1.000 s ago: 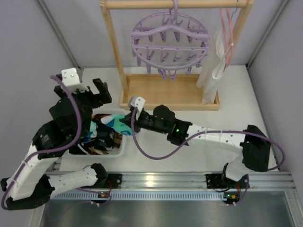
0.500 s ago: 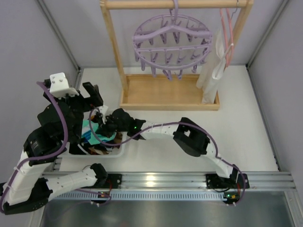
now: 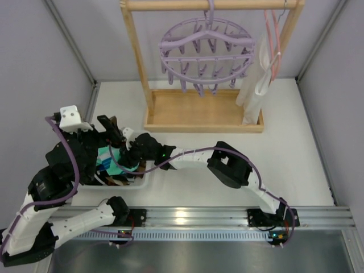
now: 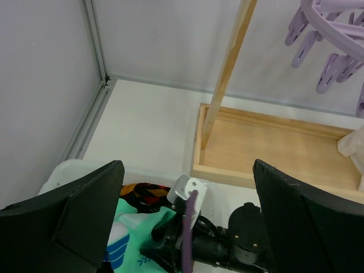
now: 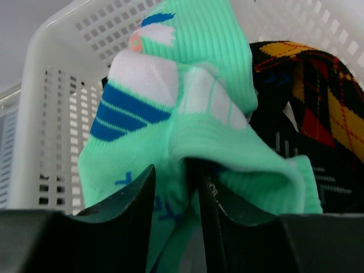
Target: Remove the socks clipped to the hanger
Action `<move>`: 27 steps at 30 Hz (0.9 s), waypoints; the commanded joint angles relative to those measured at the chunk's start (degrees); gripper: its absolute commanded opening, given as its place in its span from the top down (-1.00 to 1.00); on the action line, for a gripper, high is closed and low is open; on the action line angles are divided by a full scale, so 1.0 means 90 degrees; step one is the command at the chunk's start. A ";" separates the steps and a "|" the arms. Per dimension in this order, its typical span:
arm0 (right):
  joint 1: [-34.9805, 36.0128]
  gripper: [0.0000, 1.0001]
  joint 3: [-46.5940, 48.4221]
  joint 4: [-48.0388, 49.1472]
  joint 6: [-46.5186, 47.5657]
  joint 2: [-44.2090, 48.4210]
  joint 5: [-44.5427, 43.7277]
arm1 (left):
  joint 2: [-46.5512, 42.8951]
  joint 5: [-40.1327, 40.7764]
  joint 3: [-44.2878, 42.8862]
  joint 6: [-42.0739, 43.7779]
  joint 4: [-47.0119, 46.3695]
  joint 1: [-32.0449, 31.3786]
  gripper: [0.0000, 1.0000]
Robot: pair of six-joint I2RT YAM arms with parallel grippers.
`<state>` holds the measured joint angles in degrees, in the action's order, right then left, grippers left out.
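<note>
The lavender hanger point(image 3: 206, 57) hangs from the wooden rail, its pegs point(image 4: 329, 79) bare of socks. A teal-and-white sock point(image 3: 105, 154) point(image 5: 210, 74) point(image 4: 133, 233) lies in the white basket point(image 3: 145, 181) on top of a brown-yellow argyle sock point(image 5: 318, 96) point(image 4: 142, 192) and dark ones. My right gripper point(image 5: 172, 170) point(image 3: 122, 153) reaches into the basket, its jaws slightly parted with a fold of the teal sock loose between them. My left gripper point(image 4: 187, 170) point(image 3: 107, 136) hovers wide open above the basket, holding nothing.
The wooden rack stands on a tray base point(image 3: 205, 111) at the back. A long white cloth point(image 3: 256, 79) and a thin pink hanger point(image 3: 274, 40) hang at its right end. Grey walls close in left and right. The basket wall point(image 5: 51, 114) surrounds my right fingers.
My right arm swung left and lowered the teal sock into the basket, then its jaws parted. My left arm drew back a little toward the left.
</note>
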<state>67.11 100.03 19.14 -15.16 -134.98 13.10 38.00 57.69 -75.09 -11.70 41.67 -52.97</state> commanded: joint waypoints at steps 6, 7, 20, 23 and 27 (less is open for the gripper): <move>-0.0054 -0.22 -0.0850 0.0354 0.0209 0.1861 -0.0050 | -0.0004 0.0221 0.0101 -0.0389 -0.0177 0.0016 -0.97; -0.0074 -0.23 -0.1054 0.0354 0.0229 0.2143 -0.0108 | 0.0026 0.0221 0.0130 -0.0370 -0.0206 0.0045 -0.96; -0.0894 -0.99 -0.5928 -0.1145 -0.0367 0.7328 -0.3972 | 0.0944 -0.6057 0.1350 -0.0789 -0.1310 0.4878 -0.97; -0.1050 -0.99 -0.6036 -0.2981 -0.0289 0.8588 -0.5057 | 0.0701 -0.6088 0.1788 -0.0654 -0.1290 0.5046 -0.97; -0.1109 -0.99 -0.5657 -0.5315 -0.0571 1.0051 -0.6618 | -0.0088 -0.5913 0.2064 -0.0419 -0.0871 0.5036 -0.97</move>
<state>57.71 46.06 -8.27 -17.93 -51.72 -30.98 44.21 8.43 -56.51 -16.53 34.65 -8.01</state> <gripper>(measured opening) 0.992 0.984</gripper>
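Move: My right hand is down in the basket with its fingers, already parted a little, among the green sock, whose middle lies about 3 cm to the left and 3 cm below. The basket's middle is some 6 cm left; the argyle sock is about 8 cm ahead and 2 cm left. The empty wooden tray sits roughly 24 cm ahead and 37 cm right. From my high left hand, the green sock is almost straight below, some 34 cm down and 3 cm left. I open my right fingers wide to let the green sock go, lifting straight up out of the basket about 10 cm first, then sweep right across the table in front of the wooden tray, some 40 cm in all, swinging the fingers clockwise by about 50 degrees towards forward. My left hand hovers open, then sinks and reaches forward over the basket, tipping its fingers down. ##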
